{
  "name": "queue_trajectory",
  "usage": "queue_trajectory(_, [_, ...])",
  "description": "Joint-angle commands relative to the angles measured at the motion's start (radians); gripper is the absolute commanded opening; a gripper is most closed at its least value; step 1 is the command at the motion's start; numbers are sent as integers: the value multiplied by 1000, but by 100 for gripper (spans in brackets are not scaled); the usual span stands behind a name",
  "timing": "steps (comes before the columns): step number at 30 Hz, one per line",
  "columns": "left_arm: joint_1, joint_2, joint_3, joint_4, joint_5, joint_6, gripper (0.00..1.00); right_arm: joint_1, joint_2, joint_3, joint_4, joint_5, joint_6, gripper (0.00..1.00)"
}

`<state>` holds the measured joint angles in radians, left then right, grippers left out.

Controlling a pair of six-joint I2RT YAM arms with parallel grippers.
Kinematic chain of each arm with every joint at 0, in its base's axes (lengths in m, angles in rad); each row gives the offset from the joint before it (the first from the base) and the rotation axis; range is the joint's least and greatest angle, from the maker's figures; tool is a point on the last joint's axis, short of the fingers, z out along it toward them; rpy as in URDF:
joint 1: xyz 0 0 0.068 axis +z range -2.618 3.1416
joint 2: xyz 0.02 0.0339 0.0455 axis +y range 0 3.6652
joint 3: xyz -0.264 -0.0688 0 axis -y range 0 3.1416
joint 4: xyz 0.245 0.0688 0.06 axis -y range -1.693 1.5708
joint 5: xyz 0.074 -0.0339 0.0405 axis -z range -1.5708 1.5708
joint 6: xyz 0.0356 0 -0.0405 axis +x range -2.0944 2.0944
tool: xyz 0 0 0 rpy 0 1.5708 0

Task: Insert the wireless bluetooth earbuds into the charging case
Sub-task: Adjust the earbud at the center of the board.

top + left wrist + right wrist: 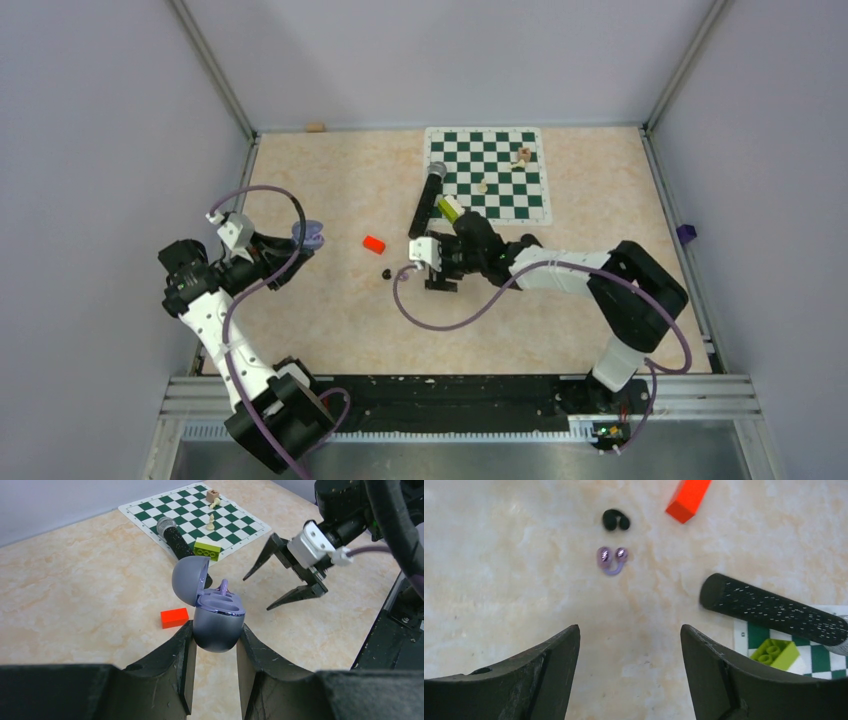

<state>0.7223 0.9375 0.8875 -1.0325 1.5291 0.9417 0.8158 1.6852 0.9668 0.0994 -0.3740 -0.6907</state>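
My left gripper (pixel 216 630) is shut on the charging case (pixel 218 622), a grey-purple egg shape held upright with its lid (pixel 189 577) swung open. A pale purple piece (pixel 223 586) sticks up at the case's rim. From above, the case (pixel 310 234) sits at the left gripper's tip, left of centre. On the table lie a black earbud (pixel 615 520) and a pale purple earbud (pixel 611 557), close together. My right gripper (pixel 629 630) hangs open over the table just short of them, with nothing between its fingers. From above, the black earbud (pixel 387 272) lies just left of the right gripper (pixel 420 272).
A red block (pixel 374 243) lies between the two grippers. A black microphone (pixel 427 198) and a green brick (pixel 449 208) rest at the corner of a chessboard mat (pixel 490 172) with a few small pieces on it. Walls enclose the table.
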Motion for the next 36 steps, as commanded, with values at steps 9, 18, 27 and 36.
queue_trajectory(9, [23,-15,19,-10,151,10,0,60,70,-75,245,-68,-171,75])
queue_trajectory(18, [27,-16,18,-9,154,10,0,129,191,16,290,134,-155,76])
queue_trajectory(27, [27,-19,13,-9,153,15,0,134,270,81,333,226,-133,77])
queue_trajectory(36, [28,-17,10,-9,153,18,0,135,299,118,289,168,-117,75])
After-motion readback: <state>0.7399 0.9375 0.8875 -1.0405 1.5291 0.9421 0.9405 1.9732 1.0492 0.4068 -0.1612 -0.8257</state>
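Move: The purple earbuds lie on the table roughly 8 cm to the right hand's left, about 1 cm ahead and some 8 cm below. The black earbuds are about 4 cm farther left of them, practically level fore and aft; the red block is about 7 cm left and 8 cm farther out from the purple ones. The microphone's middle is about 21 cm ahead and 2 cm left of the right hand. From the left hand, the purple earbuds are about 5 cm ahead, 15 cm right and 24 cm down. The purple earbuds are approached by the empty right hand, which first drops about 4 cm while drawing back 2 to 3 cm, then, staying low, sweeps some 6 cm left and about 5 cm forward again. The wrist rolls about 15 degrees, its forward side lifting, and the fingers stay wide open, the nearer one ending close beside the purple earbuds; no contact can be made out. ##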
